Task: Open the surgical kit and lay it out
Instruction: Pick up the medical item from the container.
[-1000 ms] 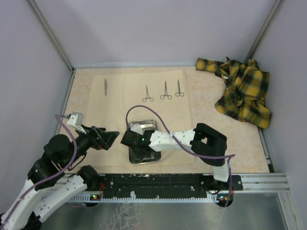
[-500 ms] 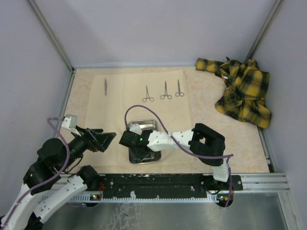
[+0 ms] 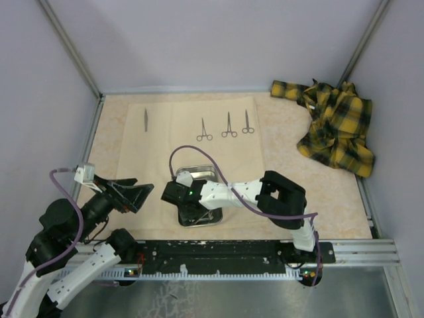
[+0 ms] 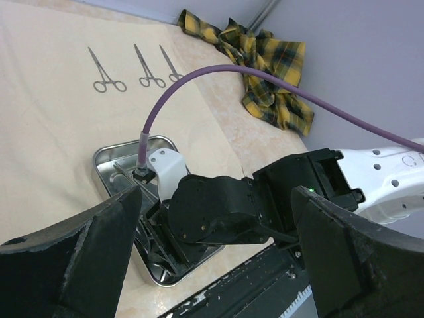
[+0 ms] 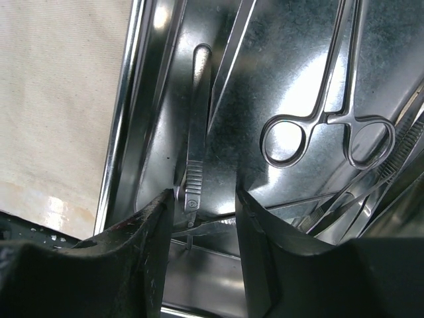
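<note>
The beige cloth wrap (image 3: 159, 152) lies spread flat, with the steel tray (image 3: 202, 173) on its near part. At the cloth's far edge lie a pair of tweezers (image 3: 146, 120) and three ring-handled forceps (image 3: 204, 130) in a row. My right gripper (image 3: 185, 209) reaches down into the tray (image 5: 278, 66). It stands open (image 5: 204, 199), its jaws either side of a flat ribbed metal handle (image 5: 197, 132), with a gap on the right side. More forceps (image 5: 328, 119) lie in the tray beside it. My left gripper (image 3: 147, 191) hangs wide open and empty, left of the tray.
A yellow-and-black plaid cloth (image 3: 338, 126) is bunched at the far right corner. The right arm's purple cable (image 4: 199, 79) arches over the tray. The black base rail (image 3: 218, 252) runs along the near edge. Walls close in the left, far and right sides.
My left arm has drawn back toward the near left, still wide open. The right gripper's jaws have spread a little while staying low in the tray.
</note>
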You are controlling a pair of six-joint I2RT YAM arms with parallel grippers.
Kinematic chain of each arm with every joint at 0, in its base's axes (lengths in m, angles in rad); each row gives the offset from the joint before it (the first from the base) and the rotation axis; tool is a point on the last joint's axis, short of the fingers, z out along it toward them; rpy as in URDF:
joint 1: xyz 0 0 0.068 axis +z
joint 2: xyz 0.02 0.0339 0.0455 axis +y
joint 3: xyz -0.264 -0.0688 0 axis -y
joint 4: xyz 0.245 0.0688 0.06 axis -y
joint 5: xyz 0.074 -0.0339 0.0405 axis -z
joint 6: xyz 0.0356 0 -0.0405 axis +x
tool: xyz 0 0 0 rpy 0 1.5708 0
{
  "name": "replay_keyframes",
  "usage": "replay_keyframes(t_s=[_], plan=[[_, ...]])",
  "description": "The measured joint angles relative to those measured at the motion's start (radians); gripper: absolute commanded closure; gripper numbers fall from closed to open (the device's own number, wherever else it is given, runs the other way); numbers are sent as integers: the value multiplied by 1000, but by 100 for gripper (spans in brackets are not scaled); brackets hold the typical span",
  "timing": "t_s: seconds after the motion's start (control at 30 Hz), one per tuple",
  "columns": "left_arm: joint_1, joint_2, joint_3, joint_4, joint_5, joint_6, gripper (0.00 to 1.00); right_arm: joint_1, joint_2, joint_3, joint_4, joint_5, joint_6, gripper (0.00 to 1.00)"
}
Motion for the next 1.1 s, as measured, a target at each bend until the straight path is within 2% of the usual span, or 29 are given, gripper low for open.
replay_keyframes(t_s=[0.4,0.57,0.77,1.1], plan=[[0,0,0,0,-6,1,0,9,54,69,-40,11,0,58],[0,1,0,0,-8,2,0,10,68,89,-52,24,0,72],[0,1,0,0,-8,2,0,10,68,86,-63,38,3,100],[0,5,0,1,-8,2,0,10,45,53,-32,47,3,100]])
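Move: The medical item, a slim handle with ribs, lies in the tray almost under the right hand's open fingers, its middle about 3 cm ahead, level sideways and 1 cm below. A thin instrument slants beside it, some 7 cm ahead and 1 cm right of the hand; the ringed clamp is about 9 cm ahead and 6 cm right. From the left hand the item lies roughly 4 cm ahead, 12 cm right and 29 cm down. Right hand eases about 1 cm left, sinking half a centimetre, then shuts its fingers, pinching the item's ribs. ##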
